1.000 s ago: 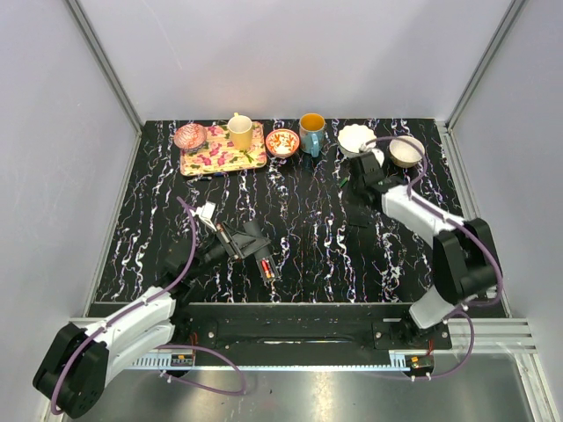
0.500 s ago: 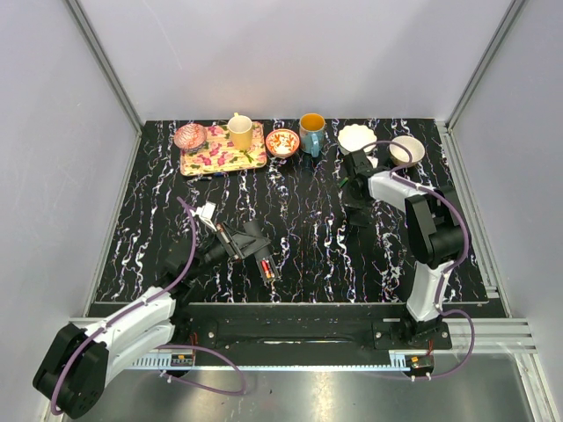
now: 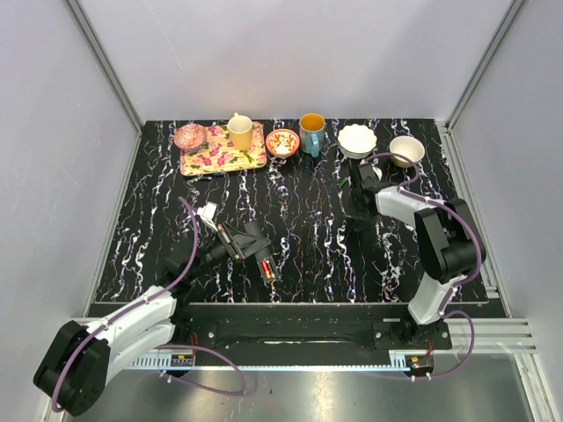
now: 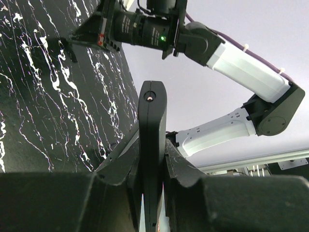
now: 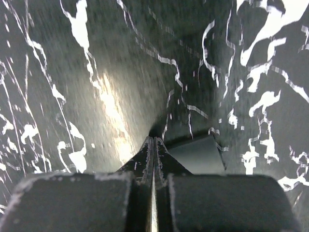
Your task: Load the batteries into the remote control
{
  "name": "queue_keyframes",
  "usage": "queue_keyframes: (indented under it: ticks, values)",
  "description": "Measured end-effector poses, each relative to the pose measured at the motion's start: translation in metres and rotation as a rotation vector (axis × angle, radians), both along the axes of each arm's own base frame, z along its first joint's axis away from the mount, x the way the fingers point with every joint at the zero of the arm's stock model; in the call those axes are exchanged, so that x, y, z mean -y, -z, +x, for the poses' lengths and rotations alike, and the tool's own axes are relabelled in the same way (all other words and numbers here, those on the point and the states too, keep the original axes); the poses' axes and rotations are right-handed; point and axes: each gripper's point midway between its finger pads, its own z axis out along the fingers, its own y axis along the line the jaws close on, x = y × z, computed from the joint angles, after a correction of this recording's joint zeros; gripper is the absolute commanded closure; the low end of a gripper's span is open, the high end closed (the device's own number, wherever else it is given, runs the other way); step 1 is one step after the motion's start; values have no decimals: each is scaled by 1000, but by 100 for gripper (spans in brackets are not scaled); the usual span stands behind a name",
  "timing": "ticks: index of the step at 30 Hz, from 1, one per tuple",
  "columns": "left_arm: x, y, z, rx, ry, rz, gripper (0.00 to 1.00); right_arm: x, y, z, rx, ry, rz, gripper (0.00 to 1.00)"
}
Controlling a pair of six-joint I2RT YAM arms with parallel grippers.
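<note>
My left gripper (image 3: 249,243) is shut on the remote control (image 3: 267,264), a slim black bar with small red and orange marks, held at the table's near left. In the left wrist view the remote control (image 4: 152,125) stands edge-on, clamped between both jaws. I cannot make out the batteries as separate objects. My right gripper (image 3: 356,204) is shut on nothing and points down at the table right of centre. In the right wrist view its closed tips (image 5: 153,141) sit just left of a flat black piece (image 5: 195,154) lying on the table (image 5: 96,72).
Along the back edge stand a floral tray (image 3: 224,158) with a pink bowl (image 3: 189,136) and a yellow cup (image 3: 239,132), a small red-patterned bowl (image 3: 282,142), a blue mug (image 3: 311,134), a white bowl (image 3: 356,141) and a cream bowl (image 3: 406,150).
The right arm has drawn back from the bowls toward the table's middle, and its gripper has closed from slightly open to shut. The left arm holds the remote still.
</note>
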Motion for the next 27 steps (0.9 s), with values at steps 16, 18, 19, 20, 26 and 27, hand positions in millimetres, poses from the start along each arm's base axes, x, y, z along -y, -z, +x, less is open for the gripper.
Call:
queue_keyframes:
  ticks: [16,18,19,20,26,27]
  values:
    - [1,3,1,-11,0,6,100,-11,-13,-97,-70,-75,74,88]
    - [0,3,1,-10,0,5,100,-11,-25,-97,-34,-64,96,64]
    - [0,3,1,-10,0,5,100,-12,-35,-96,-5,-57,114,59]
    - [0,3,1,-10,0,5,100,-13,-45,-95,27,-52,134,56]
    - [0,3,1,-10,0,5,100,-16,-91,-80,149,9,188,48]
    - [0,3,1,-10,0,5,100,-13,-91,-76,146,42,174,49]
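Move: The battery cover lies flat on the table right at the right hand's shut fingertips, its middle about 2 cm back and 2 cm to the right of them, a centimetre below. A loose green battery lies some 13 cm ahead and 5 cm to the left of the right hand, and the white scalloped bowl about 28 cm ahead and 2 cm to its right. From the left hand the cover is some 15 cm ahead, 31 cm to the right and 18 cm below. The right hand, its fingers still shut, sweeps straight back close to the table for almost 10 cm, starting with the tips at the far left corner of the battery cover and drawing back past that cover's left part. Then it rises steeply by about 9 cm while easing some 2 cm forward again, rolls some 10 degrees so that its left side lifts, tips the fingers a little outward, and opens them to about half, well clear of the cover. ##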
